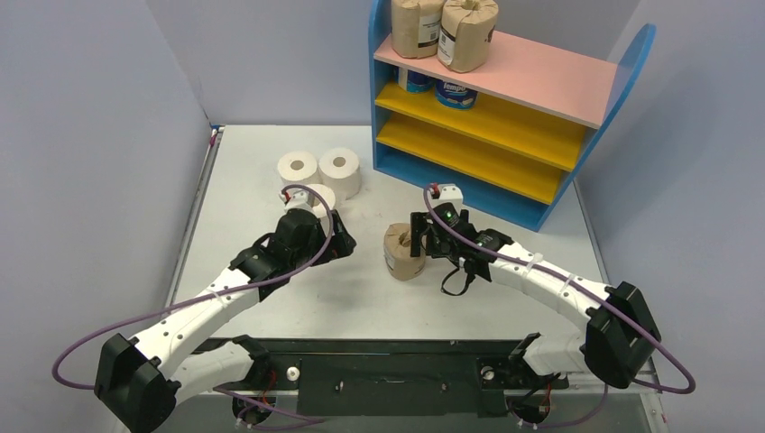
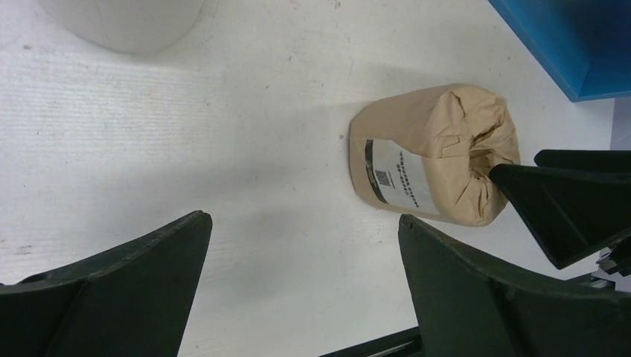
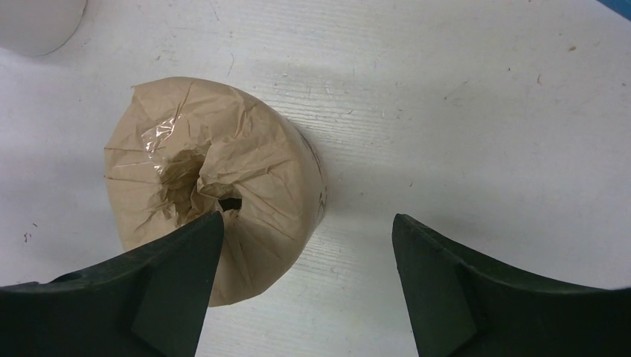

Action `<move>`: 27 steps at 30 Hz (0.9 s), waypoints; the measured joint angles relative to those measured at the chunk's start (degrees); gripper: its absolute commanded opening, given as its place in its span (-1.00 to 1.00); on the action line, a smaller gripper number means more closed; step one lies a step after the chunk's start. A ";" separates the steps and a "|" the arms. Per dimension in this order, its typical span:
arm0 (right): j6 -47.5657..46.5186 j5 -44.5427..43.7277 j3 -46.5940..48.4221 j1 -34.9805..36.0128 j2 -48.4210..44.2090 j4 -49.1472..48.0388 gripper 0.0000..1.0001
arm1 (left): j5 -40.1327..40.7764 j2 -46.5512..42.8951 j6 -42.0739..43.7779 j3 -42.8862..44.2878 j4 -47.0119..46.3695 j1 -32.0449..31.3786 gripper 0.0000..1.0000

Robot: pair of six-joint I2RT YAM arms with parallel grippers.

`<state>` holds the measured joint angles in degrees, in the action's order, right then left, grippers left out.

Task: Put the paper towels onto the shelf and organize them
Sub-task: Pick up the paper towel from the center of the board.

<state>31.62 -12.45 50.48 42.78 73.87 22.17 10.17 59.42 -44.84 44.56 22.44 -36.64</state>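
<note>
One brown-wrapped paper towel roll (image 1: 403, 252) stands on end on the table between my two grippers. My left gripper (image 1: 345, 242) is open just left of it, with only bare table between its fingers (image 2: 303, 217); the roll (image 2: 435, 152) lies ahead of its right finger. My right gripper (image 1: 420, 236) is open over the roll (image 3: 216, 178), with its left fingertip above the crumpled core and its right fingertip over bare table (image 3: 306, 217). The shelf (image 1: 631, 68) holds two brown rolls (image 1: 466, 33) on the pink top board and two blue-and-white rolls (image 1: 456, 93) on the upper yellow board.
Two plain white rolls (image 1: 298, 167) (image 1: 340, 170) stand on the table's far left part. A third white roll (image 1: 322, 193) sits partly hidden behind my left wrist. The shelf's blue base (image 2: 573, 44) is close beyond the brown roll. Grey walls enclose the table.
</note>
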 measured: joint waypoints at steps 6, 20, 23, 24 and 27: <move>0.74 2.75 0.98 -2.10 2.58 -0.24 0.49 | -1.49 0.00 -1.64 -2.47 -1.27 0.00 0.93; 3.10 7.02 2.56 -2.71 6.54 -0.35 -0.08 | -3.65 0.52 -3.21 -3.41 -5.55 0.00 0.93; 3.87 7.41 2.58 -2.73 6.54 -0.42 -0.30 | -3.87 0.55 -3.43 -3.78 -5.73 0.00 0.93; 4.11 7.41 2.60 -2.73 6.54 -0.42 -0.33 | -4.02 0.57 -3.52 -3.82 -5.75 0.00 0.93; 4.72 7.32 2.67 -2.73 6.49 -0.22 -0.42 | -4.24 0.63 -3.65 -3.82 -5.86 0.00 0.93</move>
<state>36.34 -5.13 53.15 40.05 80.36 21.96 5.93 60.05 -48.49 40.73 16.58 -36.64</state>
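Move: The brown paper towel stands about 5 cm to the right hand's left, level with it fore and aft, its middle some 6 cm below. From that hand the nearest white roll is roughly 10 cm ahead and 27 cm left, the right-hand white roll about 20 cm ahead and 22 cm left. From the left hand, the brown paper towel lies about 15 cm right, 1 cm ahead and 10 cm down. The right hand sinks and shifts left, each about 2 cm, its fingers pinching the paper towel's right wall. ##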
